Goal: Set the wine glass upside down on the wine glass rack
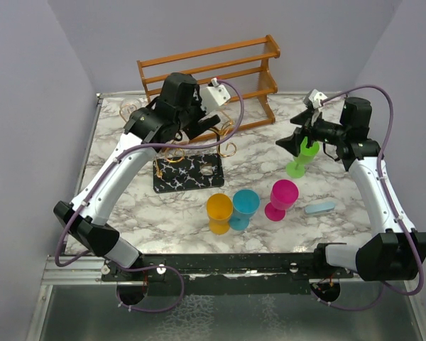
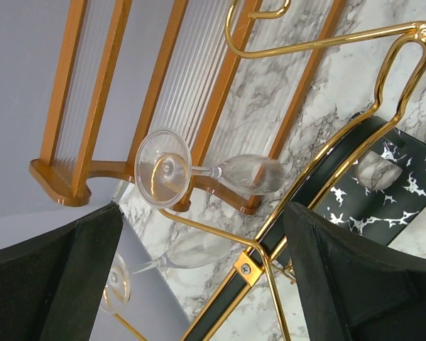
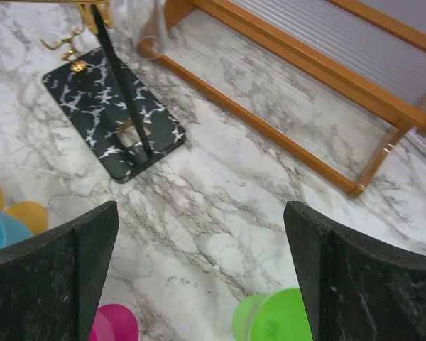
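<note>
The wine glass rack, gold wire on a black white-veined base, stands left of centre. A clear wine glass hangs from it with its foot against a gold wire arm and its bowl toward the base. A second clear glass hangs beside it. My left gripper hovers by the rack top, open, with nothing between its fingers and apart from both glasses. My right gripper is open over the marble, just above a green goblet.
An orange-brown wooden tiered shelf stands at the back, close behind the rack. Orange, teal and magenta plastic goblets stand near the front centre. A pale blue flat object lies at the right.
</note>
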Robot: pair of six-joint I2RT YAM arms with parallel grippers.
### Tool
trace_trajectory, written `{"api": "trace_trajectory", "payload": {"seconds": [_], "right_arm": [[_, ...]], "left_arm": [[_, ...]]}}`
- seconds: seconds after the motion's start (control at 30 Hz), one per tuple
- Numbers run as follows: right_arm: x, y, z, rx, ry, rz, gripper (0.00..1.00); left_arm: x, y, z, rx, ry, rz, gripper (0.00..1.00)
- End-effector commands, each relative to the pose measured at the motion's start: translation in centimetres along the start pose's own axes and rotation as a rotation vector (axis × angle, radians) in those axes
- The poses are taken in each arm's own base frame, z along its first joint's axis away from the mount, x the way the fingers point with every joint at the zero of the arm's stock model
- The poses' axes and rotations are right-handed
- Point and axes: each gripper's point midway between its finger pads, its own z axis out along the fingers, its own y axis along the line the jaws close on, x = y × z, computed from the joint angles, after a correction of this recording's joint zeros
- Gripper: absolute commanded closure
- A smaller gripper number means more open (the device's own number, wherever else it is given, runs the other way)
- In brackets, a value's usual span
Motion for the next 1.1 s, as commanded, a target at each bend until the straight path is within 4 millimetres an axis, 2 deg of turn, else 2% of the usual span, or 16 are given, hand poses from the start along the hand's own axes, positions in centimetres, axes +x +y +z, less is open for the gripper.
{"api": "trace_trajectory", "payload": {"seconds": [0.0, 0.1, 0.2, 0.43, 0.5, 0.67, 0.93, 1.07], "right_arm": [[-0.7, -4.4, -1.7, 0.238, 0.090, -0.098, 0.01], [-0.3, -7.3, -3.2, 0.393, 0.179, -0.123, 0.01], [1.1, -9.5, -4.4, 0.507, 0.283, -0.099, 0.01], [6.5, -11.8, -5.5, 0.613, 0.490, 0.002, 0.01], [7.8, -12.1, -5.8, 0.637, 0.532, 0.021, 0.01], [10.6, -12.4, -6.4, 0.673, 0.622, 0.065, 0.13], [12.7, -11.5, -7.0, 0.670, 0.678, 0.087, 0.30], [13.7, -11.0, -7.0, 0.660, 0.699, 0.100, 0.35]], "left_arm": [[-0.9, 0.6, -2.4, -0.005, -0.066, -0.043, 0.01], [-0.5, 0.7, -3.1, -0.017, -0.077, -0.047, 0.01], [-0.1, 1.0, -3.9, -0.036, -0.090, -0.046, 0.01], [0.6, 1.7, -5.4, -0.092, -0.111, -0.044, 0.01], [0.7, 1.7, -5.6, -0.096, -0.116, -0.043, 0.01], [0.7, 1.7, -6.2, -0.101, -0.131, -0.044, 0.01], [0.7, 1.8, -6.5, -0.106, -0.135, -0.044, 0.01], [0.7, 1.8, -6.3, -0.104, -0.134, -0.042, 0.01]]}}
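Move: The green wine glass stands about 5 cm ahead of the right hand and 10 cm to its right, its middle some 19 cm below. From the same hand, the magenta wine glass is about 11 cm back, 2 cm right and 20 cm lower. The light-blue block lies about 10 cm back, 16 cm right and 27 cm down. From the left hand the green glass is roughly 33 cm right, about level ahead, 27 cm below. Down over the green wine glass comes the right hand, contact not made out: it swings some 14 cm right and first about 7 cm forward, then sinks roughly 10 cm while easing back a little. Its wrist turns clockwise until the left-pointing fingers aim forward and steeply down, closing to two-thirds. The left hand, fingers still wide open, backs off about 5 cm, back, left and up, away from the clear glass hanging on the gold rack. ##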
